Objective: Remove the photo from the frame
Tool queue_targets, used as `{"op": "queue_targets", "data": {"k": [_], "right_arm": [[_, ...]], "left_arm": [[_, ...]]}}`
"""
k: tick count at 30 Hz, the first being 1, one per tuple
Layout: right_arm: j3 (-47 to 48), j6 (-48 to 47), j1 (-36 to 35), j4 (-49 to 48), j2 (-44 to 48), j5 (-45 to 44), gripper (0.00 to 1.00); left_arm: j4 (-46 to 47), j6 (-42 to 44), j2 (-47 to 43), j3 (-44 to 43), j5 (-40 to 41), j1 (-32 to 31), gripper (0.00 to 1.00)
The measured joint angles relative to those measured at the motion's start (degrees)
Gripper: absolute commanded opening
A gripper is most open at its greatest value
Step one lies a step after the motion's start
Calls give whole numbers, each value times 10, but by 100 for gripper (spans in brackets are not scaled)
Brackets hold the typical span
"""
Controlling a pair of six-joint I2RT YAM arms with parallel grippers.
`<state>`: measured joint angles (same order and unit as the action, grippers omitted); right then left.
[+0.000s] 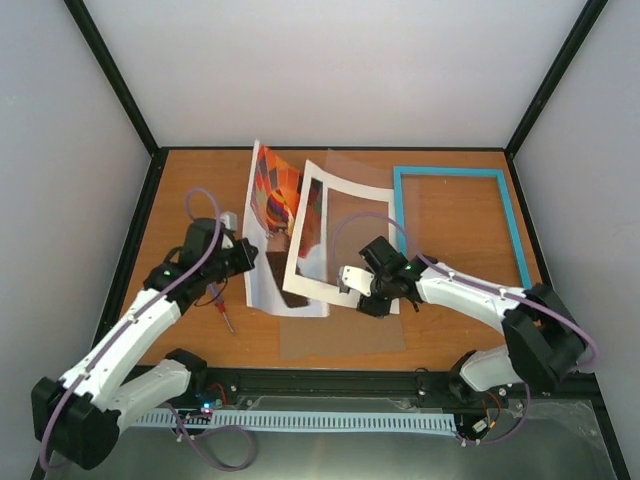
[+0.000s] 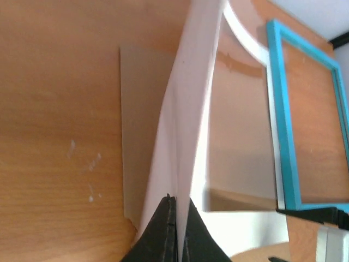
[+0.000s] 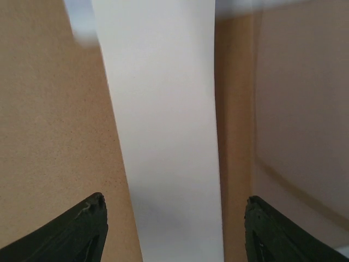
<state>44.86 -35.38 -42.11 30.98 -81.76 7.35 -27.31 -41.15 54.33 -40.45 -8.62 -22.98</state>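
The photo (image 1: 275,198), a print of a striped balloon, stands lifted and curled at the table's middle left. My left gripper (image 1: 250,256) is shut on its near left edge. The left wrist view shows the jaws closed on the sheet's pale side (image 2: 185,114). The turquoise frame (image 1: 460,173) lies flat at the right, apart from the photo, and also appears in the left wrist view (image 2: 283,109). My right gripper (image 1: 357,287) is open over the near edge of the white mat board (image 1: 312,288). A white strip of that mat (image 3: 163,136) runs between its fingers.
A brown backing board (image 1: 345,335) lies under the mat and reaches toward the near edge. A small red-handled tool (image 1: 222,310) lies left of the sheets. Black rails border the table.
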Motion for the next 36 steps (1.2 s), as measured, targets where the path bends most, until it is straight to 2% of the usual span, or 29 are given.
{"op": "queue_targets", "data": {"k": [4, 8, 13, 17, 22, 28, 32, 36], "right_arm": [[7, 14, 8, 13, 52, -5, 69], [13, 28, 38, 14, 96, 0, 69], [13, 39, 83, 14, 113, 6, 69], [13, 46, 109, 14, 116, 18, 69], [14, 56, 154, 15, 129, 43, 70], [54, 100, 278, 27, 135, 101, 70], [81, 141, 360, 27, 135, 142, 70], [95, 180, 428, 34, 137, 208, 70]], "left_arm": [[-78, 36, -32, -95, 75, 0, 1], [-107, 64, -39, -179, 119, 1, 1], [-119, 95, -20, -265, 149, 1, 1], [-120, 109, -2, -290, 152, 1, 1], [-105, 119, 30, -294, 118, 1, 1], [-40, 117, 92, -276, 46, 1, 1], [24, 108, 165, -284, -16, 1, 1], [85, 92, 274, -356, -108, 1, 1]]}}
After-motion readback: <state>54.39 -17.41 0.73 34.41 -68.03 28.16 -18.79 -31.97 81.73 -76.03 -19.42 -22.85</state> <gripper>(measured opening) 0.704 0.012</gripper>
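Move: The photo, its left edge already pinched in the left hand and the sheet half raised with its right part still under the white mat, has its middle about 6 cm ahead, 8 cm right and 6 cm below that hand. The mat's middle is some 9 cm ahead, 20 cm right and 14 cm below, the screwdriver 11 cm left and 3 cm back on the table. From the open right hand, the mat's middle is about 14 cm ahead and 7 cm left, the blue frame's 18 cm ahead and 22 cm right. The photo is drawn up out from under the white mat by the left hand, which keeps its pinch, climbs about 18 cm with the fingertips tilting up, then swings forward and right, sinking a little and turning clockwise. The right hand, fingers still open, leaves the mat's near border upward, rightward and forward, some 14 cm higher, turning about 45 degrees clockwise to end over the blue frame's left bar. ##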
